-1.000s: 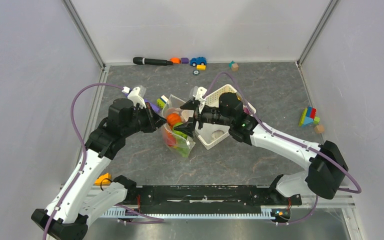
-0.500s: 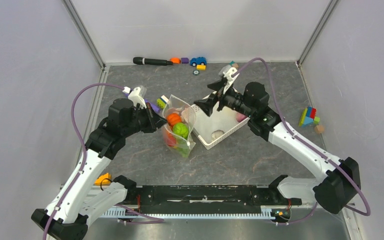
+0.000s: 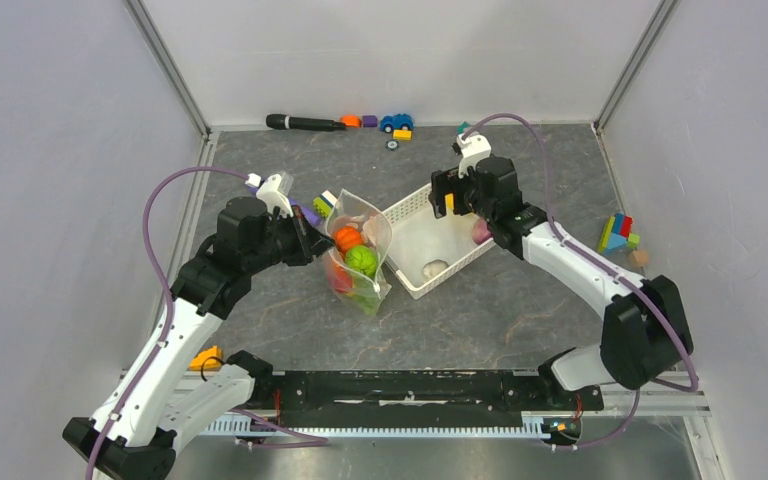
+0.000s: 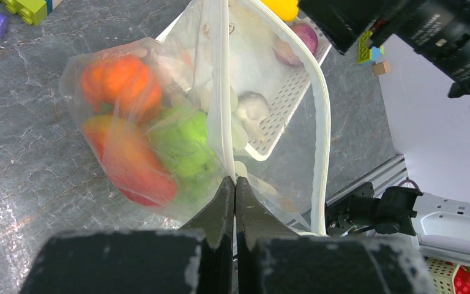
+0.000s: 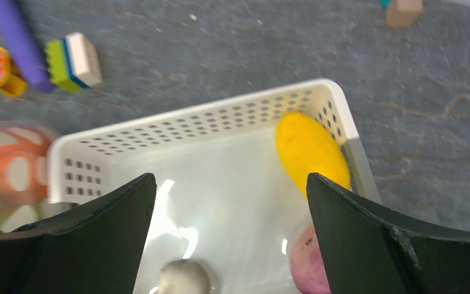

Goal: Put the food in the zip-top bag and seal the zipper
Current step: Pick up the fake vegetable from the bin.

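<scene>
The clear dotted zip-top bag [image 3: 360,272] stands open beside the white basket [image 3: 464,264]. My left gripper [image 4: 234,181] is shut on the bag's mouth edge, right at the white zipper [image 4: 216,92]. Inside the bag lie an orange pumpkin [image 4: 120,79], a green fruit [image 4: 180,141] and a red-orange piece [image 4: 131,168]. My right gripper [image 5: 229,184] hovers open over the basket's [image 5: 196,119] far end, holding nothing. In the basket are a yellow mango [image 5: 312,150], a purple onion [image 5: 309,263] and a pale grey piece [image 5: 183,277].
A black microphone [image 3: 305,123] and small toys [image 3: 395,123] lie along the back wall. Coloured blocks [image 3: 617,235] sit at the right, more blocks [image 3: 322,204] just behind the bag. An orange item [image 3: 205,357] lies by the left arm's base.
My right arm has pulled away from the bag's mouth and swung back right, over the basket's far end. The left gripper and the bag have stayed put.
</scene>
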You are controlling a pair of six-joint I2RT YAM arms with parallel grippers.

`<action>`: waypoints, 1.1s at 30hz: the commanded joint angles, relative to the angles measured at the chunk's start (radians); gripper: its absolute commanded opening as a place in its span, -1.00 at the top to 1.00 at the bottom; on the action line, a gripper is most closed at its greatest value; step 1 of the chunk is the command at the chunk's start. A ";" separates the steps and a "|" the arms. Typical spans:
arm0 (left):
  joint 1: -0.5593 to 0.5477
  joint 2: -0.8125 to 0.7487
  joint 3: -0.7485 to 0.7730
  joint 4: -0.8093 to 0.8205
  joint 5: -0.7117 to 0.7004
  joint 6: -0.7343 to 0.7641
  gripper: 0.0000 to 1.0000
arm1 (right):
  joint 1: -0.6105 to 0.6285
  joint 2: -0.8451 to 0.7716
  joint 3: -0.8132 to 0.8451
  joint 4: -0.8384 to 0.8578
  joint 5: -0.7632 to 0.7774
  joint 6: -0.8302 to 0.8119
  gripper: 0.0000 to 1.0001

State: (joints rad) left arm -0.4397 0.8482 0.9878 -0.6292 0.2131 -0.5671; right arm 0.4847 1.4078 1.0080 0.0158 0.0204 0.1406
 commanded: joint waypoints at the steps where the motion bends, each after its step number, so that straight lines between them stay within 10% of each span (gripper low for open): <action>1: 0.006 -0.002 0.000 0.040 0.019 0.015 0.96 | -0.017 0.065 0.013 -0.058 0.134 -0.024 -0.96; 33: 0.006 0.004 0.000 0.039 0.016 0.019 0.96 | -0.018 0.257 0.030 -0.022 0.324 -0.203 -0.96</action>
State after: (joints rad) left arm -0.4397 0.8558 0.9874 -0.6258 0.2131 -0.5674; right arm 0.4683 1.6470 1.0080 -0.0456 0.2939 -0.0509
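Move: The yellow vegetable lies in the bin's far right corner, roughly 7 cm ahead of my open right hand, 6 cm to its right and about 17 cm below. The purple onion is some 8 cm nearer than it and 4 cm farther right; the pale mushroom sits about 9 cm back from my right hand and 1 cm to its left, similarly low. From my left hand, the yellow vegetable is about 22 cm ahead, 26 cm right and 23 cm below. I sink my right hand about 11 cm into the space over the bin's far right corner, fast at first and then easing, while sliding some 6 cm to the right, towards the yellow vegetable and the onion. My wrist rolls its left side down by roughly 25 degrees and tips the fingers lower; they stay wide open and still hover above both. ##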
